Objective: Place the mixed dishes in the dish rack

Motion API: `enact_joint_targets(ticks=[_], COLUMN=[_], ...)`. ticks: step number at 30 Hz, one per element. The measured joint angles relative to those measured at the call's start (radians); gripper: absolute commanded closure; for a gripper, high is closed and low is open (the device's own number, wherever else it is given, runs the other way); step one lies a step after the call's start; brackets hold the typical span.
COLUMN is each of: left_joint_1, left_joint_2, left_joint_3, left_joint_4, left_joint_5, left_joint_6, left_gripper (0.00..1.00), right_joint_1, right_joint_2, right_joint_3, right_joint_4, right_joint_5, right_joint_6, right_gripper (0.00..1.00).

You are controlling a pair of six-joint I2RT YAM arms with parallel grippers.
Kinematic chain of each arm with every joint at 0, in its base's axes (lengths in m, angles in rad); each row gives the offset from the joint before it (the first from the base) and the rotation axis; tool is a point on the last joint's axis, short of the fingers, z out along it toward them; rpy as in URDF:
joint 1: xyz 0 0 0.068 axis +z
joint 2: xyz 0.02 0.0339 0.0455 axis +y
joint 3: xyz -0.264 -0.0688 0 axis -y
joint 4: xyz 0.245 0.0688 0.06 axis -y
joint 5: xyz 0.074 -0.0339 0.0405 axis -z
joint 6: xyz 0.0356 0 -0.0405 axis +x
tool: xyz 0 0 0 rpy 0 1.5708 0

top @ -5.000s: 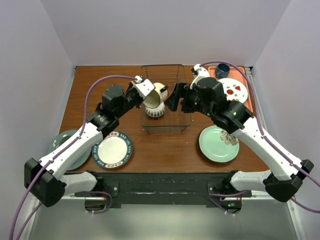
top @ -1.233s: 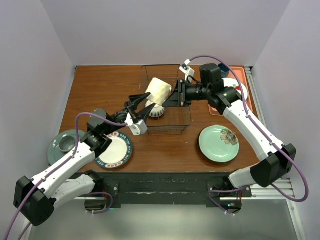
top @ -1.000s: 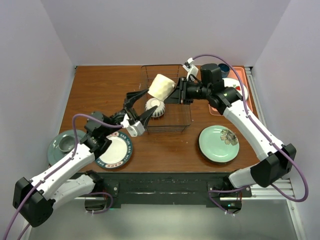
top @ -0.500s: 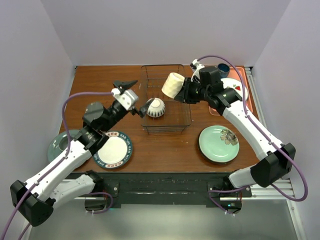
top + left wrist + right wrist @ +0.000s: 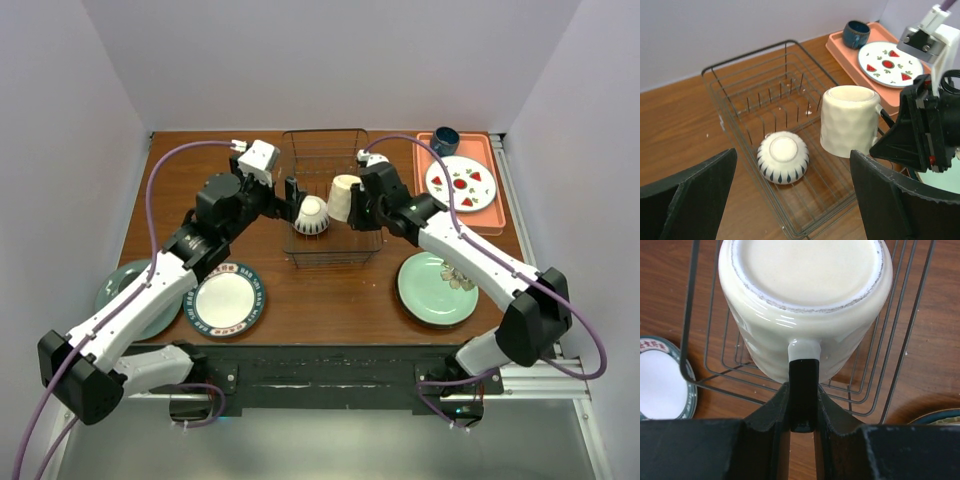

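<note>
The dark wire dish rack [image 5: 372,236] stands mid-table. A striped bowl [image 5: 311,214] lies upside down on its floor. My right gripper [image 5: 364,204] is shut on the dark handle [image 5: 803,385] of the cream mug [image 5: 344,197], which hangs base-up above the rack floor, right of the bowl. The left gripper [image 5: 289,192] stands wide open at the rack's left side, holding nothing. In the left wrist view the bowl [image 5: 783,157] and the mug [image 5: 850,120] show beyond its spread fingers [image 5: 695,200]. A blue-rimmed white plate [image 5: 225,300] and a pale green flowered plate [image 5: 437,287] lie on the table.
A second green plate [image 5: 118,310] with a small dish on it sits at the front left. An orange tray [image 5: 495,215] at the back right carries a strawberry-patterned plate [image 5: 459,182] and a blue cup [image 5: 445,140]. Purple walls enclose the table.
My left gripper opened fully and turned at the rack's left side. The right gripper lowered the mug toward the rack floor beside the bowl.
</note>
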Motion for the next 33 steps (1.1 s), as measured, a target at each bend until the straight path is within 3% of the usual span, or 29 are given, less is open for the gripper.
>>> enact_joint_targets(ticks=[9, 21, 33], left_joint_1=[0.029, 0.034, 0.045], left_joint_2=[0.096, 0.111, 0.134], left_joint_3=[0.063, 0.064, 0.064], left_joint_4=[-0.085, -0.099, -0.094], left_joint_5=[0.019, 0.036, 0.036], left_joint_6=[-0.111, -0.119, -0.119], left_gripper=[0.00, 0.00, 0.00], right_joint_1=[0.033, 0.043, 0.061], right_joint_2=[0.107, 0.191, 0.197], right_joint_3=[-0.012, -0.048, -0.153], right_joint_4=[0.045, 0.071, 0.267], right_joint_5=[0.111, 0.194, 0.247], right_joint_6=[0.002, -0.015, -0.076], right_gripper=[1.00, 1.00, 1.00])
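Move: The right hand holds the upside-down mug by its handle above the dish rack; its place on the rack floor lies about 6 cm ahead, 3 cm left and 11 cm below. The upside-down white bowl is some 5 cm ahead, 10 cm left and 13 cm down, and the rack tines about 12 cm ahead and 3 cm left, as low as the bowl. From the empty left hand the mug's place is about 6 cm ahead, 9 cm right and 20 cm below. Right hand, still pinching the handle, lowers the mug 10 cm beside the bowl; left sinks some 4 cm. ##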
